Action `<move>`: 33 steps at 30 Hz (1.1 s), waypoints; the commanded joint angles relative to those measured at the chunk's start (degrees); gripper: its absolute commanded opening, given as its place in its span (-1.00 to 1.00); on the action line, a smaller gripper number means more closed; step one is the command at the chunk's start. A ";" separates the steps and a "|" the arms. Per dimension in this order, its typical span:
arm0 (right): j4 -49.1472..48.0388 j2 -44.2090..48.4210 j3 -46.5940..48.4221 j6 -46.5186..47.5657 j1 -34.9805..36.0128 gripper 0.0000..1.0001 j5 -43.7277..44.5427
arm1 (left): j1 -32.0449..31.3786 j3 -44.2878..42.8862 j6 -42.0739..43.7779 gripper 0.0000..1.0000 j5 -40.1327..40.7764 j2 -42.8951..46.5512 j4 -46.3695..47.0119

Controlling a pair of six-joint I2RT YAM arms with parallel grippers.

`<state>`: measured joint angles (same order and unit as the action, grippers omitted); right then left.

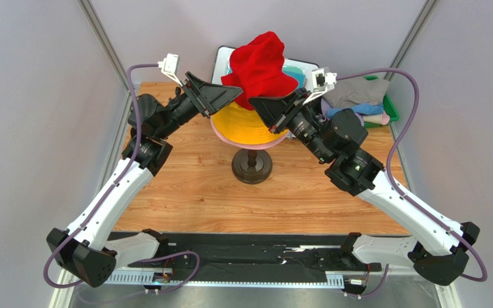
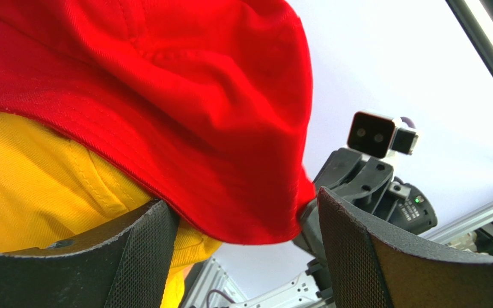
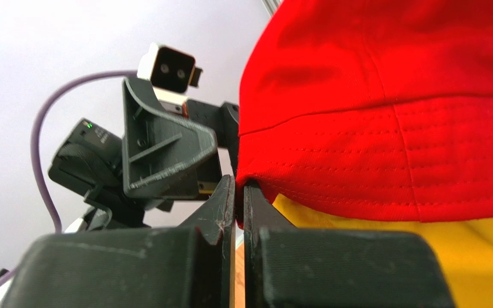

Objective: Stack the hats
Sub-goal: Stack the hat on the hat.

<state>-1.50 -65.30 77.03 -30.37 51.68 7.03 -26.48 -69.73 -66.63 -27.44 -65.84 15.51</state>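
Observation:
A red hat (image 1: 260, 67) lies crumpled on top of an orange-yellow hat (image 1: 246, 125), which sits over a pink hat (image 1: 219, 133) on the stand. My right gripper (image 1: 259, 106) is shut on the red hat's brim edge; in the right wrist view its jaws (image 3: 239, 189) pinch the red hat (image 3: 390, 115) just above the yellow hat (image 3: 474, 256). My left gripper (image 1: 226, 101) stands open on the other side. In the left wrist view the red hat's (image 2: 185, 109) brim hangs between the spread fingers (image 2: 133, 256) of the left gripper (image 2: 242, 224), and the yellow hat (image 2: 37, 186) rests against the left finger.
The stand's dark round base (image 1: 252, 165) sits mid-table on the wood. A green bin (image 1: 392, 106) at the back right holds several more hats, a lavender-grey one (image 1: 358, 90) on top. A teal sheet with a white frame (image 1: 302, 69) lies behind the stack.

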 commanded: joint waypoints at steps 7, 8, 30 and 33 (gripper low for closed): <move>0.01 2.98 -3.82 -0.74 0.53 -1.00 -2.37 | -0.15 1.18 -2.28 -0.06 2.39 0.80 4.01; -0.26 3.16 -4.34 -1.09 0.53 -1.00 -2.37 | -0.15 1.44 -2.19 -0.15 2.91 1.15 3.66; 13.07 6.68 1.96 5.66 -2.80 -0.18 3.96 | 1.34 3.65 10.99 -1.00 9.25 7.57 -9.96; 19.94 6.06 8.30 6.64 -8.07 0.31 2.65 | 2.13 2.50 13.10 -1.00 5.57 6.87 -11.99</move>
<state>11.11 -60.75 76.79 -27.51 48.97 8.47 -25.32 -65.34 -59.40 -19.20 -59.18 7.51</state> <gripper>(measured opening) 0.565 0.008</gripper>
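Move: The red hat's near brim lies between the left hand's open fingers; its middle is about 5 cm ahead, 4 cm right and 2 cm above that hand. The right hand still pinches the brim, with the hat's middle some 6 cm ahead, 3 cm right and 3 cm above it. From the right hand, the yellow hat's middle lies about 5 cm ahead, roughly 1 cm right and 7 cm below, with the pink hat about 3 cm under it. The left fingers shut on the near-left brim of the red hat while that hand eases about 1.5 cm forward and sinks 2 cm; then, keeping the pinch, it draws left about 3 cm, turning some 10 degrees counter-clockwise. The right hand, still pinching, first lowers its side 2–3 cm towards the yellow hat, then opens, lets go of the brim and backs off quickly to the right. ##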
